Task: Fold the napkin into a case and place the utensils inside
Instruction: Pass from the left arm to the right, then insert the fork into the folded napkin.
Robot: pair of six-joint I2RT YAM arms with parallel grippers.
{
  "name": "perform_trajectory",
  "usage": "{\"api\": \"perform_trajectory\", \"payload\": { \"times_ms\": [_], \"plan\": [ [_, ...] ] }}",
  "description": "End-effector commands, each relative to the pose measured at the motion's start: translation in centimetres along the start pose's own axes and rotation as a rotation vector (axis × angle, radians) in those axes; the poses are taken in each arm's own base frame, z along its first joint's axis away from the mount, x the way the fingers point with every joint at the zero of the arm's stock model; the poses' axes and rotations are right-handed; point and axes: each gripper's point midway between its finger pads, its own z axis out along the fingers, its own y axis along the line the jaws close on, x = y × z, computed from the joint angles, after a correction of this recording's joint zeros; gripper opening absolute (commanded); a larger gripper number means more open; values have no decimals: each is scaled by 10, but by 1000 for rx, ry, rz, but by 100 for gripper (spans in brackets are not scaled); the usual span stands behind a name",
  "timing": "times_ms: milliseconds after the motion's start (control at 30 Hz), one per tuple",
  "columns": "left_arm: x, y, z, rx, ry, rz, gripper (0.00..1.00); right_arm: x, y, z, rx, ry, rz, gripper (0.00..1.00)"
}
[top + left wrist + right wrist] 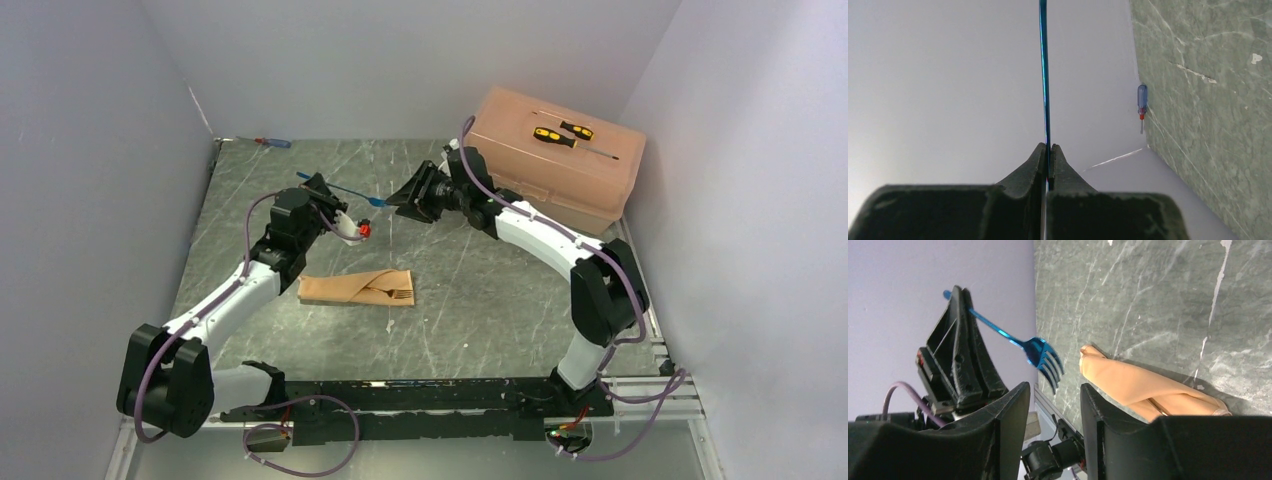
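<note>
The peach-orange napkin (350,289) lies folded as a narrow case on the table, with a gold fork (398,294) sticking out of its right end. My left gripper (319,187) is above the table, shut on the handle of a blue fork (350,193). In the left wrist view the thin blue handle (1044,75) runs edge-on out of the shut left gripper (1048,149). My right gripper (394,204) stands open just right of the tines. In the right wrist view the blue fork (1040,352) hangs just beyond the open right gripper (1053,390), with the napkin (1138,385) behind it.
A hard pink plastic box (590,185) stands at the back right with two yellow-and-black screwdrivers (560,133) on its lid. A red-and-blue screwdriver (272,143) lies by the back wall, seen too in the left wrist view (1142,99). White walls close in the table.
</note>
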Motion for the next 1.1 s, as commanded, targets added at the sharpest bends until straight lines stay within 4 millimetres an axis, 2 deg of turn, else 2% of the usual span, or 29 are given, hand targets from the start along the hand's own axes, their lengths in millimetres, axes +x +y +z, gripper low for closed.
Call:
{"api": "perform_trajectory", "payload": {
  "times_ms": [0,400,533,600,633,667,700,733,767,833,867,900,933,1067],
  "plan": [
    [8,23,-8,-81,44,-36,3,-18,19,9,-44,-62,16,43],
    [4,20,-10,-77,32,-30,3,-32,29,20,-85,-98,42,30],
    [3,21,-9,-75,32,-40,3,-30,28,23,-91,-89,53,19],
    [3,20,-9,-73,32,-48,3,-30,27,24,-90,-87,54,10],
    [2,19,-9,-66,28,-61,6,-30,27,23,-92,-87,54,4],
    [1,19,-10,-52,22,-90,14,-32,28,23,-94,-90,51,0],
    [-2,3,-10,35,5,-134,26,-33,28,22,-95,-90,43,0],
    [-4,-8,-13,117,-2,-207,44,-36,27,20,-89,-96,31,0],
    [-5,-14,-16,177,3,-310,58,-40,27,17,-81,-105,15,0],
    [-14,-39,-26,366,19,-550,81,-50,22,8,-58,-132,-20,0],
    [-18,-47,-33,453,19,-613,92,-52,20,4,-51,-140,-38,0],
    [-20,-50,-41,519,28,-740,94,-56,19,-3,-49,-156,-61,0],
    [-26,-58,-49,604,20,-823,94,-55,8,-7,-20,-153,-66,0],
    [-33,-93,-81,901,54,-1094,94,-55,-21,-31,64,-181,-90,0]
  ]
}}
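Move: The blue fork, gripped by the left hand, holds its tined head about 4 cm left and 2 cm ahead of the right hand, nearly level with it. That head is some 13 cm right of the left hand and 5 cm back. The folded napkin lies about 16 cm back, 8 cm left and 22 cm below the right hand; the toolbox is roughly 30 cm right of that hand, 10 cm ahead and 10 cm lower. Right hand eases forward about 4 cm, pinching the fork's head, before the left opens wide and tilts back. ##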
